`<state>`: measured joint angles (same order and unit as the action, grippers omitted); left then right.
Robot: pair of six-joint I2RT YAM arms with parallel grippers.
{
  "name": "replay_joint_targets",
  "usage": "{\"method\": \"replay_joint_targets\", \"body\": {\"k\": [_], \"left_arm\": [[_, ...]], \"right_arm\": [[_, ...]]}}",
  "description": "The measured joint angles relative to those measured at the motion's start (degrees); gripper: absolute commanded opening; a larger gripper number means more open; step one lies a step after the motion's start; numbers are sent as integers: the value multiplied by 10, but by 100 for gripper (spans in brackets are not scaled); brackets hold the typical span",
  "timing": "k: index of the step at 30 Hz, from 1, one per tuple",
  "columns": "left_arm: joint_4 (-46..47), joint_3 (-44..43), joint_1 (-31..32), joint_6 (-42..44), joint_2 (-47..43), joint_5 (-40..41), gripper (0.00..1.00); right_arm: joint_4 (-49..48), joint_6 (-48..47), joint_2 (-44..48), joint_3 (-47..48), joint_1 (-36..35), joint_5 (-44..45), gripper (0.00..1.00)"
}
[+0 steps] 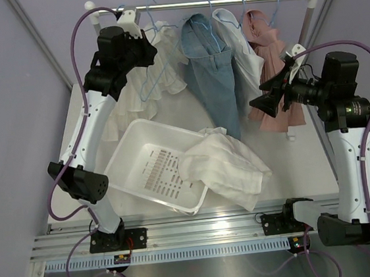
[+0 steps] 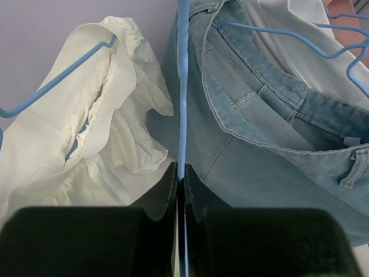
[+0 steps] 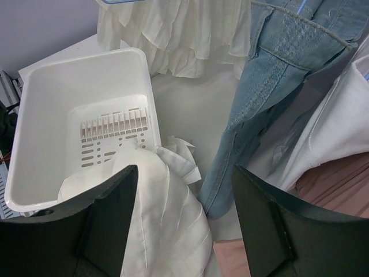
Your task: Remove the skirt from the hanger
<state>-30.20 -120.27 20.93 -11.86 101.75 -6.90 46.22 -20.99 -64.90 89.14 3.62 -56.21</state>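
A cream ruffled skirt (image 1: pixel 131 101) (image 2: pixel 86 133) hangs at the left end of the rail (image 1: pixel 223 2), with a blue hanger (image 2: pixel 57 86) running into its waist. My left gripper (image 1: pixel 152 49) (image 2: pixel 183 173) is up beside it, shut on a thin blue hanger wire (image 2: pixel 183 86) that rises straight from the jaws between the cream skirt and the denim garment (image 2: pixel 259 144). Whether this wire belongs to the skirt's hanger I cannot tell. My right gripper (image 1: pixel 267 100) (image 3: pixel 184 231) stands open and holds nothing, hovering by the pink garment (image 1: pixel 268 50) above a white cloth (image 3: pixel 161 219).
On the rail also hang the denim garment (image 1: pixel 212 83), a white shirt (image 1: pixel 238 47) and the pink garment, each on a blue hanger. A white basket (image 1: pixel 129 144) (image 3: pixel 75 63) sits on the table below, the white cloth (image 1: pixel 228 167) draped over its right rim.
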Motion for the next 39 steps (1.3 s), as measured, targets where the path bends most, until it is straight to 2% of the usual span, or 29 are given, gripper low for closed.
{"method": "replay_joint_targets", "body": {"k": [2, 3, 6, 9, 17, 23, 28, 33, 39], "left_arm": [[1, 0, 2, -3, 0, -3, 18], [4, 0, 2, -3, 0, -5, 36], [9, 9, 4, -9, -7, -10, 64], [17, 44, 4, -15, -32, -13, 80], [26, 172, 4, -11, -188, -14, 94], [22, 320, 4, -8, -342, -30, 99], [37, 487, 6, -65, -434, -90, 99], [71, 616, 26, -138, -449, -175, 99], [113, 646, 120, -140, -399, -200, 99]], "right_arm": [[-1, 0, 2, -2, 2, 0, 74], [-1, 0, 3, -3, 2, 0, 74], [0, -2, 4, -3, 3, -1, 74], [4, -17, 4, -6, 3, -7, 75], [66, -100, 5, -34, 5, -74, 75], [108, -150, 3, -64, 5, -94, 75], [127, -168, 1, -99, 5, -93, 75], [140, -179, -2, -134, 5, -94, 75], [162, -203, -5, -171, 5, -93, 75]]}}
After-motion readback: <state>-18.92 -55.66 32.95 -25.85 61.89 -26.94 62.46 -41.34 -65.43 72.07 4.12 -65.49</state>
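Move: The white skirt lies crumpled over the basket's right edge, roughly 25 cm back, 16 cm right and 36 cm below the left hand. That hand still holds the empty blue hanger, whose hook is on the rail some 9 cm ahead, 1 cm right and 8 cm above. The basket is about 23 cm back, 4 cm left and 37 cm below. From the right hand the skirt is 5 cm back, 9 cm left, 35 cm below. Backward first, the left hand opens wide, lets go of the hanger and draws away from the rail almost level, then drops about 16 cm and swings right towards the white skirt, some 25 cm back overall, tipping down and turning clockwise. The right hand, staying open, sinks about 12 cm and slightly back towards the skirt, tilting down and turning a little counter-clockwise. ##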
